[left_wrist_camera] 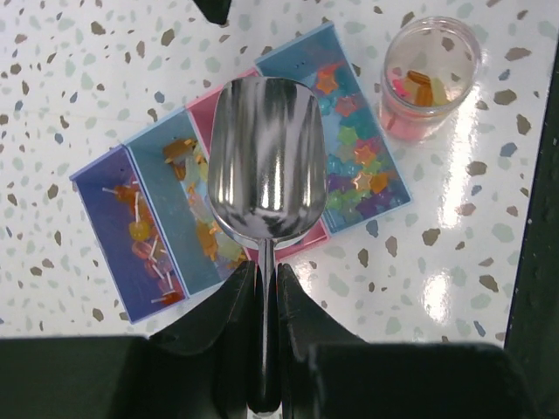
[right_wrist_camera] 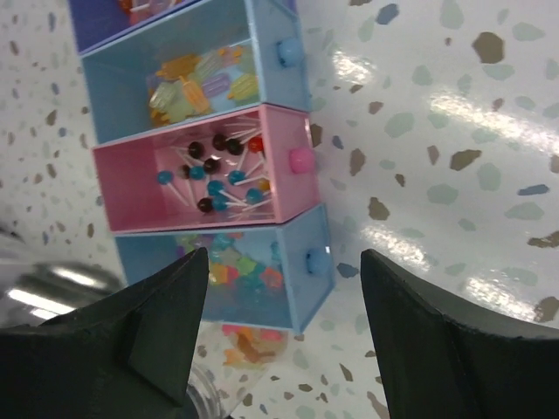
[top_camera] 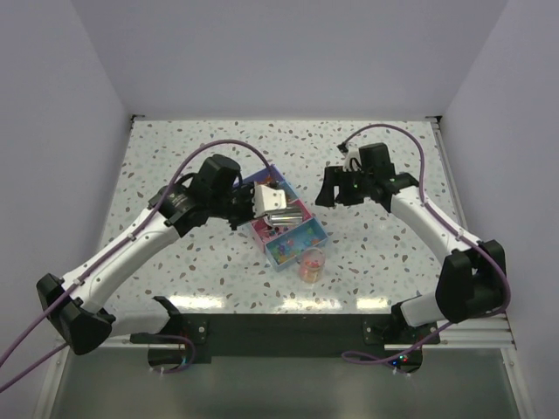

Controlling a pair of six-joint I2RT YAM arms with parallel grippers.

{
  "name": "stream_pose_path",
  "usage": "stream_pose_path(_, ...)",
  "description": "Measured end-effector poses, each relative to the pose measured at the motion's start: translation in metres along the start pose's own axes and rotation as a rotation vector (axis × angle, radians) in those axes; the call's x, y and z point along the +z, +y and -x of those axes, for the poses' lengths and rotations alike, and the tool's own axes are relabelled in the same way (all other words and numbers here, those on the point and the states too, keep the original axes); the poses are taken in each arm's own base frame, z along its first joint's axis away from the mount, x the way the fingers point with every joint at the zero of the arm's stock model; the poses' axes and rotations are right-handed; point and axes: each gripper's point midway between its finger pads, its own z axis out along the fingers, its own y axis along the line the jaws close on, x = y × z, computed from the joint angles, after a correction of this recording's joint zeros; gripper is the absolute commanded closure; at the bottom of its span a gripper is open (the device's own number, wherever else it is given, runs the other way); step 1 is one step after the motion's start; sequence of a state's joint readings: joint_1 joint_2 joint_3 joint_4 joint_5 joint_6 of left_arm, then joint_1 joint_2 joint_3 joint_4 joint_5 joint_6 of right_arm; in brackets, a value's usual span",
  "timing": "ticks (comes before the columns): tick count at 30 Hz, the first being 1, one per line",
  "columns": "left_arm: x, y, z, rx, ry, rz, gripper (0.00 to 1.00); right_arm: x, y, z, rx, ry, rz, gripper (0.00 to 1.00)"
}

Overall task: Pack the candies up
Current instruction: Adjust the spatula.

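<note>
A tray of four small drawers (top_camera: 307,234) lies mid-table, holding the candies (left_wrist_camera: 358,166) as mixed coloured sweets. More candies sit in a clear plastic cup (top_camera: 311,263) just in front of the tray, also seen as the cup (left_wrist_camera: 430,77). My left gripper (left_wrist_camera: 265,266) is shut on the thin handle of a shiny metal scoop (left_wrist_camera: 266,157), whose empty bowl hovers over the pink drawer. My right gripper (right_wrist_camera: 284,257) stands open above the bare table to the right of the tray, holding nothing. In the top view the right gripper (top_camera: 333,192) is right of the tray.
The pink drawer (right_wrist_camera: 297,161) holds small lollipops, and the purple drawer (left_wrist_camera: 105,227) holds stick sweets. White walls close the speckled table (top_camera: 393,253) at the back and both sides. The scoop's edge (right_wrist_camera: 52,288) shows at the left of the right wrist view.
</note>
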State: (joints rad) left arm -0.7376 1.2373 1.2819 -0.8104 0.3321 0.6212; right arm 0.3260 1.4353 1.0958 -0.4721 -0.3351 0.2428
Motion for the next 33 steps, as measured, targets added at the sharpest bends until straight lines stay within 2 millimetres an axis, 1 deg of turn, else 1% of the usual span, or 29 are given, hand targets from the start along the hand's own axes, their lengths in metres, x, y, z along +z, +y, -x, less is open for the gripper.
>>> stream_pose_path(2,0.002,0.006,-0.013,-0.04,0.003,0.029,1.0,0.001,0.014,0.003,0.012,-0.005,0.075,0.27)
stream_pose_path(7,0.016,0.01,-0.046,-0.155,0.021,0.056,1.0,0.004,0.042,0.015,0.048,-0.03,0.234,0.28)
stream_pose_path(9,0.02,0.015,-0.056,-0.202,0.014,0.081,1.0,0.007,0.051,0.019,0.068,-0.031,0.292,0.28)
stream_pose_path(11,0.02,0.021,-0.061,-0.24,-0.006,0.109,1.0,0.009,0.059,0.021,0.089,-0.028,0.342,0.3)
stream_pose_path(14,0.019,0.029,-0.058,-0.27,-0.056,0.146,1.0,0.016,0.065,0.022,0.119,-0.01,0.396,0.33)
stream_pose_path(17,0.017,0.035,-0.048,-0.275,-0.12,0.167,1.0,0.023,0.069,0.019,0.15,0.015,0.431,0.35)
stream_pose_path(22,0.017,0.035,-0.039,-0.28,-0.202,0.167,1.0,0.03,0.075,0.02,0.189,0.034,0.486,0.42)
stream_pose_path(29,0.018,0.039,-0.04,-0.311,-0.264,0.175,1.0,0.034,0.084,0.026,0.224,0.039,0.558,0.61)
stream_pose_path(33,0.019,0.041,-0.04,-0.324,-0.296,0.176,1.0,0.033,0.088,0.029,0.227,0.035,0.59,0.77)
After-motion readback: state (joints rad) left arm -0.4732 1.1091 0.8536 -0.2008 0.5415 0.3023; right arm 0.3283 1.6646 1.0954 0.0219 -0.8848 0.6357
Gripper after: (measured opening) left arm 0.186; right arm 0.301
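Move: Over the candy box, the spatula's bowl, held in the left hand, lies about 13 cm left of the right fingers, 9 cm back and nearly level. Those right fingers are some 21 cm right of the left hand, 11 cm ahead and 8 cm lower. From the right hand, the candy box is about 13 cm left, 5 cm back and 12 cm below; the candy jar is 22 cm back, 3 cm left and 10 cm below. Swinging left about 9 cm and slightly up to the spatula's tip, the right hand tilts some 30 degrees so its fingers point flatter and more leftward, then closes them from wide to about a third around that tip. The left hand keeps its grip on the handle, carries the spatula forward, dipping before rising partway back, and turns counter-clockwise while tilting the bowl up towards level. ##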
